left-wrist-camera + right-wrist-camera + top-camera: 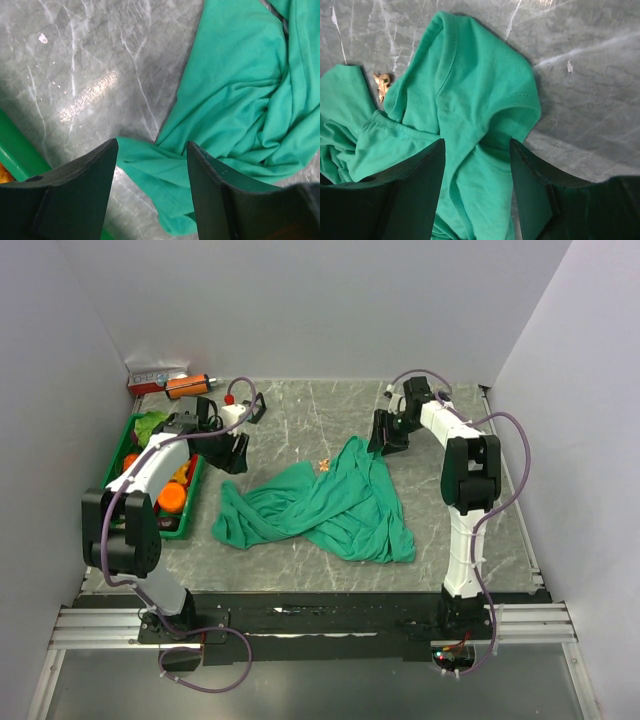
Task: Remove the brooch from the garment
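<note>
The garment is a teal-green T-shirt, crumpled in the middle of the grey marble table. The brooch is a tiny orange-gold ornament at the shirt's far edge; in the right wrist view the brooch shows on bare table in a notch between two folds. My right gripper hovers open over the shirt's far right corner, cloth showing below the gap of the gripper. My left gripper stands open left of the shirt, a fold showing beyond the gripper.
A green bin with orange items stands at the left edge, its rim visible beside my left fingers. A red-white box and an orange bottle lie at the back left. Walls close in on three sides.
</note>
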Controlling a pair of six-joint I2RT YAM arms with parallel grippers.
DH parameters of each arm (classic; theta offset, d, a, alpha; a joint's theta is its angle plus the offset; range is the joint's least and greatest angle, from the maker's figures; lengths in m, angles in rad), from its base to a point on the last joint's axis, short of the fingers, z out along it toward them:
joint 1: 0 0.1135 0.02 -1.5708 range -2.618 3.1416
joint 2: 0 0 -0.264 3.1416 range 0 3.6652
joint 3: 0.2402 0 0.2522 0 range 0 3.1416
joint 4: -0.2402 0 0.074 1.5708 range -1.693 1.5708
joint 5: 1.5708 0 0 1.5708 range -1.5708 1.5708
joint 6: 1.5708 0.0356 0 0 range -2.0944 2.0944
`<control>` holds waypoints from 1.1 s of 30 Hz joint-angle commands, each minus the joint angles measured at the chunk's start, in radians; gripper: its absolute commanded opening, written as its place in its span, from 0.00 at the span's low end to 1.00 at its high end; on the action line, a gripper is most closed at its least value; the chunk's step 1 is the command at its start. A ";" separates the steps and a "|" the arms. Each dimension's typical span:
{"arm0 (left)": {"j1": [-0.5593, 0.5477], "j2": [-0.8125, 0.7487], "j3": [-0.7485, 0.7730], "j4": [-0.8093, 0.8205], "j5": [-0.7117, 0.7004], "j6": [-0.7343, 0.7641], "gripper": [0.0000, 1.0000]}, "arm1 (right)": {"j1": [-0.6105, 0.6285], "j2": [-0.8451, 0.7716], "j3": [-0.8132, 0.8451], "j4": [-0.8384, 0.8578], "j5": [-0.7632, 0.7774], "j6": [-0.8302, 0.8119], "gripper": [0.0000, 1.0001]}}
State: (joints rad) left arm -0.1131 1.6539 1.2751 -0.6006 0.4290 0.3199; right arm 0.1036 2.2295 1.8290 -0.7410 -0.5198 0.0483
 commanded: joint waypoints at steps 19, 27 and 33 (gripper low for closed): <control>-0.007 -0.051 0.003 -0.068 -0.039 0.008 0.63 | -0.001 0.084 0.059 0.034 -0.071 0.133 0.54; -0.007 -0.046 -0.013 -0.067 -0.033 0.007 0.63 | 0.028 0.142 0.115 0.074 -0.115 0.125 0.24; -0.007 -0.034 -0.008 -0.045 0.005 0.002 0.63 | 0.022 0.044 0.145 0.100 -0.201 0.070 0.00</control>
State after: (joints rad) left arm -0.1158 1.6424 1.2652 -0.6632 0.3958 0.3199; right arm 0.1257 2.3615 1.9015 -0.6807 -0.6350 0.1612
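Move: The garment's loose fold by its far right-hand edge lies just under the right hand, about 1 cm ahead, 3 cm to its left and 3 cm below. The brooch rests some 13 cm to the left of this hand and 3 cm nearer the base. The garment's far tip is about 5 cm ahead and 7 cm to the left, both also about 3 cm down. From the left hand the fold lies some 28 cm right, 9 cm ahead and 9 cm below. The garment's far right-hand fold is what the right hand closes on: with open fingers the hand first bobs up and forward a centimetre or two, sinks about 3 cm onto the cloth, then slides about 2 cm left towards the brooch side while the fingers shut completely, pinching the fold between their tips. ##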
